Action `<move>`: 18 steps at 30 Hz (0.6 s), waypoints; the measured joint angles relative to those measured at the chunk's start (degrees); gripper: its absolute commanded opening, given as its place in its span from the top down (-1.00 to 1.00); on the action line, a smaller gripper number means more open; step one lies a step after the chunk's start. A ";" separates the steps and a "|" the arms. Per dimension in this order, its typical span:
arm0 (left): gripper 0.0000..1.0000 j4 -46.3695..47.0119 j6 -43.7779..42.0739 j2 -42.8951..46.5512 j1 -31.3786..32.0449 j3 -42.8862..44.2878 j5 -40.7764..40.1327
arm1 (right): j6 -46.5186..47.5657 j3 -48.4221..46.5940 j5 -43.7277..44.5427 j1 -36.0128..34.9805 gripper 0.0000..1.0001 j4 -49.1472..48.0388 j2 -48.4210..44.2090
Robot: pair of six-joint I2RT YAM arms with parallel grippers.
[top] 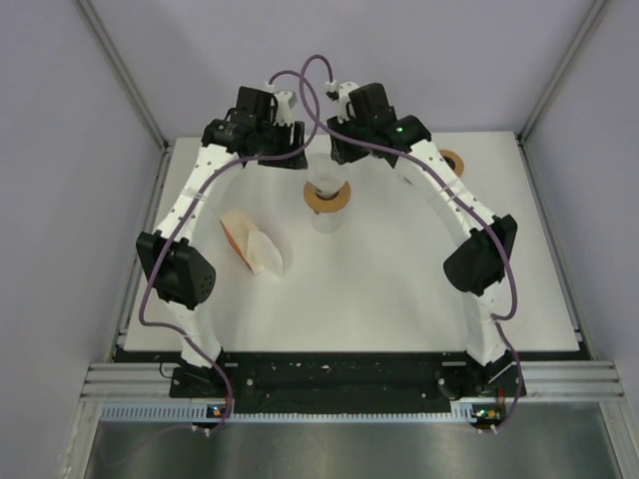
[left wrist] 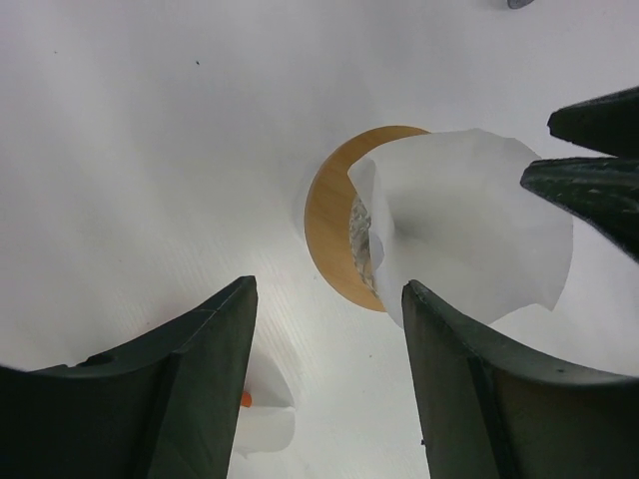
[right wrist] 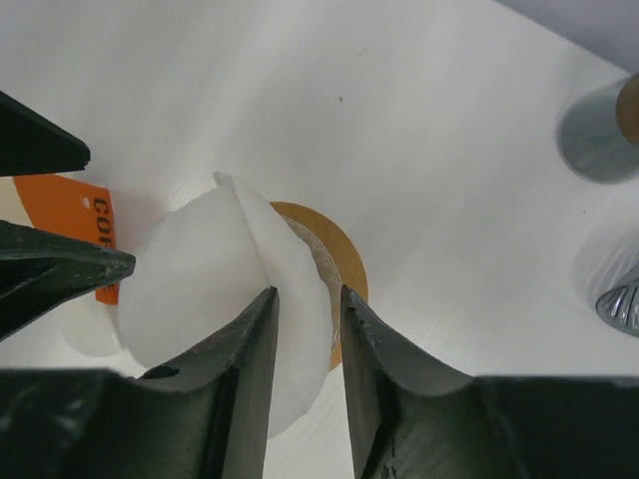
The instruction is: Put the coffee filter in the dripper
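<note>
The white paper coffee filter (top: 324, 181) stands opened and tilted in the mouth of the dripper (top: 327, 200), which has a round wooden collar. In the left wrist view the filter (left wrist: 469, 230) covers the right part of the collar (left wrist: 329, 225). My left gripper (left wrist: 329, 287) is partly open and empty, just left of the dripper (top: 298, 162). My right gripper (right wrist: 308, 290) hovers right over the filter (right wrist: 190, 279) with its jaws a narrow gap apart; paper shows in the gap, and the collar (right wrist: 349, 264) peeks out beyond. It sits over the dripper (top: 345, 160).
A pack of filters with an orange label (top: 250, 242) lies left of the dripper, also in the right wrist view (right wrist: 85, 225). A wood-topped object (top: 452, 160) stands at the back right; grey metal pieces (right wrist: 594, 140) show there. Frame walls enclose the table.
</note>
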State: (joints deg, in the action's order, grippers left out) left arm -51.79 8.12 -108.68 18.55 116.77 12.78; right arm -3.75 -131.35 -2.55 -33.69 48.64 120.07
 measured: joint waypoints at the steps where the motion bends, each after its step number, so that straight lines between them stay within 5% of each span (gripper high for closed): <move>1: -0.33 0.00 -0.02 0.24 -0.13 0.00 0.04 | 0.22 0.20 -0.52 -0.04 0.68 -0.70 -0.50; 4: -0.35 0.61 0.79 1.75 -1.14 -0.17 0.44 | 1.44 1.49 -1.68 -0.57 1.00 -3.21 -2.56; 18: -0.39 8.39 16.04 9.01 -5.73 -13.66 7.85 | 1.73 2.05 -1.75 -2.91 1.00 -1.88 1.75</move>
State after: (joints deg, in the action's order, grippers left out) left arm -43.40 24.16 -99.68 12.82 103.11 20.62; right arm -2.02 -129.29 -4.29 -36.60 46.76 121.82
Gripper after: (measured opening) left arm 0.692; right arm 0.003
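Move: The paper filter stands in the dripper some 2 cm nearer the base than the right hand, about 3 cm to its left and roughly 8 cm below; the dripper's ring lies about 4 cm back, 2 cm left and 14 cm down, and the glass jug about 10 cm ahead, 10 cm right, well below. From the left hand the same filter is some 5 cm right, 2 cm back and 8 cm down. The right hand lifts about 3 cm while its half-open fingers shut completely, shifts some 3 cm left across the filter's mouth and then plunges about 6 cm towards the filter with fingertips together, though contact can't be made out. The left hand, fingers staying wide open, swings up and left by 3 to 4 cm, clear of the filter, then sinks again and eases slightly back, rolling its left side down some 15 degrees and turning a little counter-clockwise. ##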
